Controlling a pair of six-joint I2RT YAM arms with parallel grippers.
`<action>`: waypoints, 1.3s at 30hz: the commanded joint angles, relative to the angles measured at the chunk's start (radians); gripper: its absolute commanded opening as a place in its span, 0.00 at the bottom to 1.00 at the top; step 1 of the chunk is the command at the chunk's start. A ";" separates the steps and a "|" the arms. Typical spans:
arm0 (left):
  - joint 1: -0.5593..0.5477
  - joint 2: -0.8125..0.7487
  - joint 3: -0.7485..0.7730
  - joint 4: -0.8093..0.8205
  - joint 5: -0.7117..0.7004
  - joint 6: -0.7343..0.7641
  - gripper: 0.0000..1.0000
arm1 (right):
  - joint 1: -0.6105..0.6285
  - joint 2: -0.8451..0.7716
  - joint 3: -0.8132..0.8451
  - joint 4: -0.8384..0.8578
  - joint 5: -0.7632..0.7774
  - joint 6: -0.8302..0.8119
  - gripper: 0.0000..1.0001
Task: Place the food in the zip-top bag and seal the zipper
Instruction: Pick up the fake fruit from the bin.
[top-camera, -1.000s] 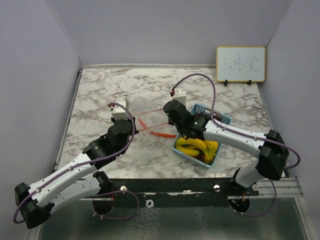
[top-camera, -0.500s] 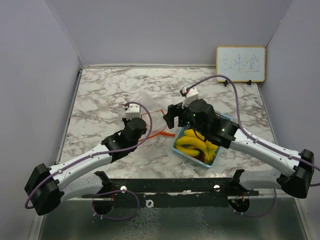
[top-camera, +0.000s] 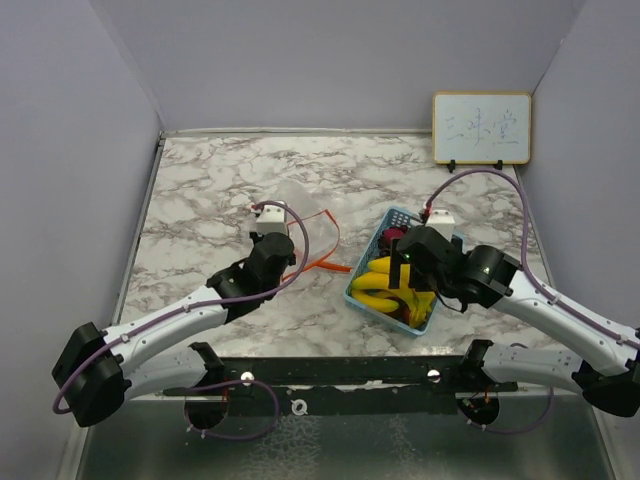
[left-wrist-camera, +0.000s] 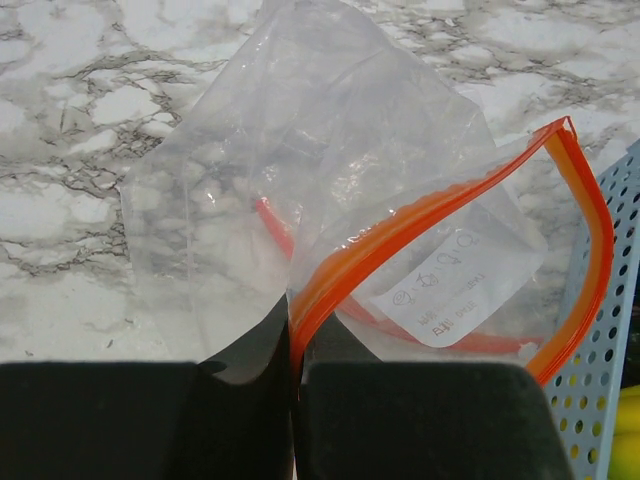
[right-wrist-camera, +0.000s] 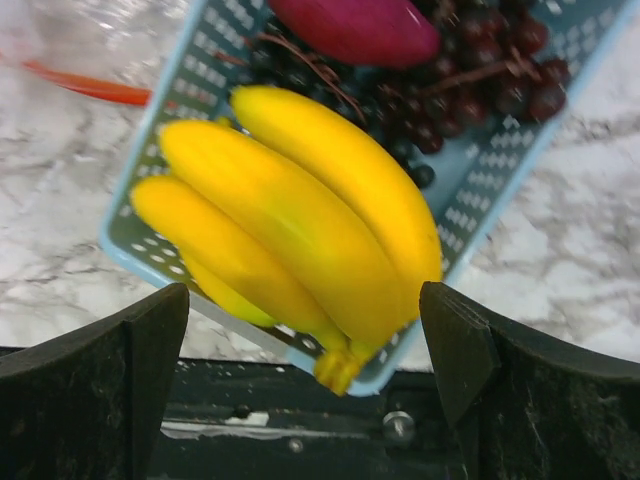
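A clear zip-top bag (left-wrist-camera: 300, 170) with an orange zipper (left-wrist-camera: 400, 225) lies on the marble, also in the top view (top-camera: 305, 215). My left gripper (left-wrist-camera: 295, 350) is shut on the zipper edge at the bag's mouth. The yellow bananas (right-wrist-camera: 290, 210), dark purple grapes (right-wrist-camera: 480, 70) and a magenta oblong piece (right-wrist-camera: 355, 28) lie in the light blue basket (top-camera: 372, 298). My right gripper (right-wrist-camera: 305, 370) is open above the bananas' stem end. The bananas also show in the top view (top-camera: 385, 285). The small red round fruit is hidden.
A small whiteboard (top-camera: 481, 128) stands at the back right. Grey walls close the table on three sides. A black rail (top-camera: 330, 370) runs along the near edge, close under the basket.
My right gripper has let go of the bag and swung right and back over the basket. The bag's mouth has slackened into a loop. The left arm has hardly moved.
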 joint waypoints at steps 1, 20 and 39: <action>0.003 -0.044 0.003 0.068 0.054 0.022 0.00 | 0.000 -0.024 -0.005 -0.276 0.053 0.212 0.99; 0.003 -0.082 -0.061 0.135 0.091 0.025 0.00 | 0.001 -0.019 -0.205 -0.081 -0.085 0.189 1.00; 0.003 -0.091 -0.035 0.095 0.098 0.017 0.00 | 0.001 -0.073 -0.284 0.009 0.200 0.259 0.13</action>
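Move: The stem end of the yellow bananas lies near the bin's near corner, about 5 cm back, 3 cm right and 10 cm below the right hand; the bunch's middle is 2 cm ahead, 2 cm left and 11 cm below. Beyond it lie the purple fruit, about 12 cm ahead and 3 cm left of this hand, and red grapes, 10 cm ahead and 4 cm right. From the left hand, the stem is some 15 cm back, 27 cm right and 8 cm lower. The banana stem is gripped by the right hand, which goes in wide open: back about 7 cm and right 5 cm while sinking to bin level and tipping nearly 20 degrees steeper. Then it eases forward some 5 cm, levels out again, and shuts its fingers to pinch the stem. The left hand keeps hold of the bag's orange zipper edge. ##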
